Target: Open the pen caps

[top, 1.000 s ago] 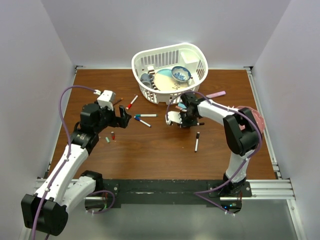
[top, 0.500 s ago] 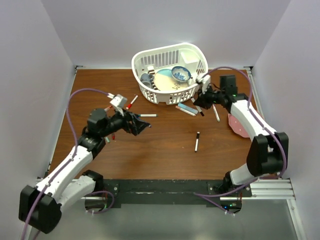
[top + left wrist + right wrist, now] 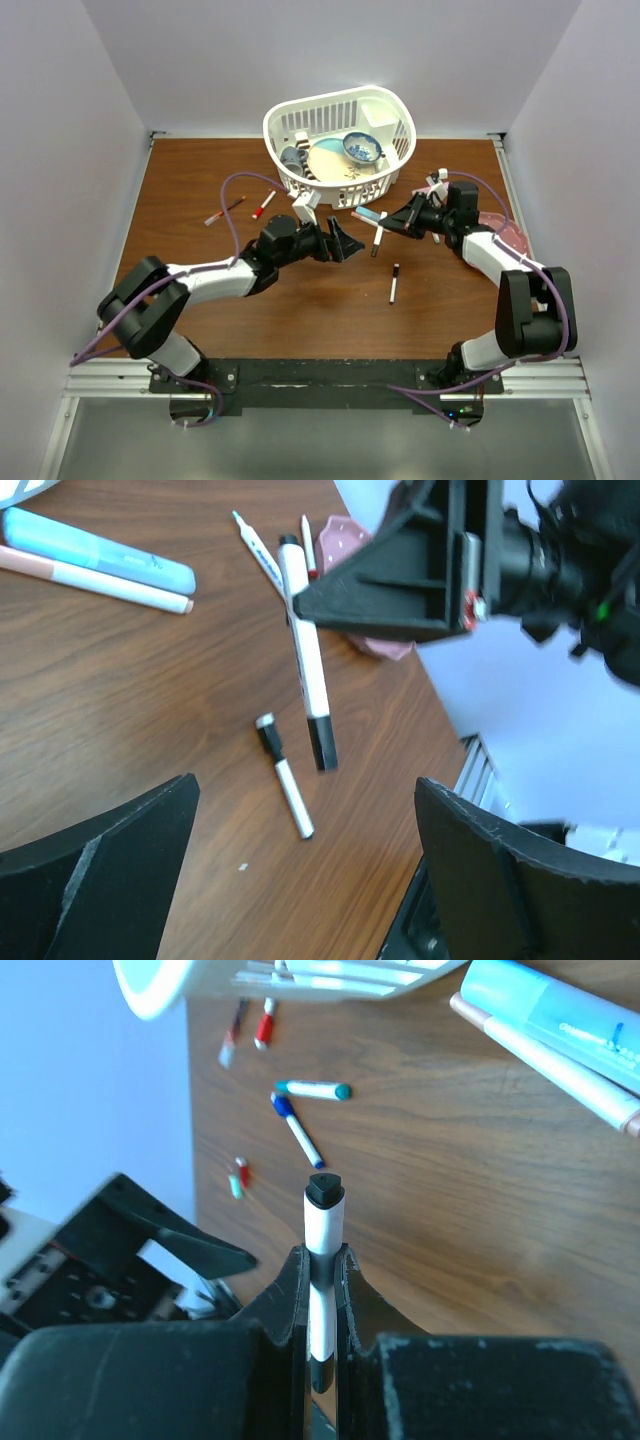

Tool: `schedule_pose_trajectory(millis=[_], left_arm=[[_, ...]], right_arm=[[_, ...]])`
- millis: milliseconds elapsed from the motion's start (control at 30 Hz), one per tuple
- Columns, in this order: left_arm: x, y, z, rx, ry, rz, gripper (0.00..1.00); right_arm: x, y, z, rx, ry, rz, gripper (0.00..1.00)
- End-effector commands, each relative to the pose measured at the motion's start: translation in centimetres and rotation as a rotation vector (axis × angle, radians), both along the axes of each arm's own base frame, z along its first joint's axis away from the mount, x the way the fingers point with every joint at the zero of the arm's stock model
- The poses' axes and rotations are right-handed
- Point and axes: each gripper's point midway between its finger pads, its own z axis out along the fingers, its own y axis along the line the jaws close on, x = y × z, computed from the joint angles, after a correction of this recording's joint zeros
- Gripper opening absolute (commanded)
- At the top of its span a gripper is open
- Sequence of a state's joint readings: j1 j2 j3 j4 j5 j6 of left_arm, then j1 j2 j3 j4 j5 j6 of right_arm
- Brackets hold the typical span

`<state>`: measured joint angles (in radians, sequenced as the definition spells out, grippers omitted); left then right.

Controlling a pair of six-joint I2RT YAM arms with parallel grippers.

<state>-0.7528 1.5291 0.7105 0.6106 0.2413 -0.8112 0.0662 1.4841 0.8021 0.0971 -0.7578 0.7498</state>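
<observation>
My right gripper (image 3: 393,226) (image 3: 322,1252) is shut on a white marker (image 3: 378,238) (image 3: 305,670) and holds it above the table. The marker's black pen cap (image 3: 322,745) points down towards my left gripper (image 3: 347,243) (image 3: 305,815). That gripper stands open just left of it, with nothing between its fingers (image 3: 100,880). In the right wrist view the marker's black end (image 3: 325,1190) sticks out past the fingertips. A second marker (image 3: 394,283) (image 3: 288,780) lies on the table with its black cap (image 3: 268,734) on. Small loose red and green caps (image 3: 238,1180) lie further left.
A white basket (image 3: 390,105) of dishes stands at the back. A light blue highlighter (image 3: 368,214) (image 3: 100,550) and a pink-tipped pen (image 3: 95,580) lie before it. Red (image 3: 263,205), teal (image 3: 312,1090) and blue (image 3: 297,1128) markers lie to the left. A pink plate (image 3: 505,232) sits at the right.
My left arm has swung from the table's left side to the centre, still moving towards the right gripper. The right gripper has risen, holding the marker.
</observation>
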Motion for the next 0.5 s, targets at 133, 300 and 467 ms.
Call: schedule_pose_trajectory(millis=[133,300,467], left_arm=[[2.0,-4.8,3.7,-0.114,-0.012,0.020,0.83],[2.0,-6.2,2.8,-0.088,0.021,-0.010,0.71],[1.9,-6.9,1.3,-0.031,0.069,-0.033,0.59]], right_arm=[[0.7,0.3,3.2,0.117,-0.025,-0.089,0.00],[0.6,0.4,3.1,0.133,-0.023,-0.083,0.00],[0.7,0.4,3.3,0.137,-0.038,-0.082,0.00]])
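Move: The black cap on the marker pinched in my right hand is some 6 cm to the right of my left hand, about 1 cm ahead and 4 cm below; from my right hand it hangs roughly 3 cm back, 2 cm left and 3 cm down. On the table, 15 cm under my left hand, another black-capped marker lies about 10 cm right and 1 cm back, and the blue highlighter 16 cm ahead and 6 cm right. I bring my open left hand about 6 cm to the right, slowing as it nears the marker's black cap, and narrow the fingers by roughly a third to go around it without closing fully. My right hand keeps its pinch on the marker and lifts it about 2 cm, tipping its fingertips up by less than 10 degrees. ##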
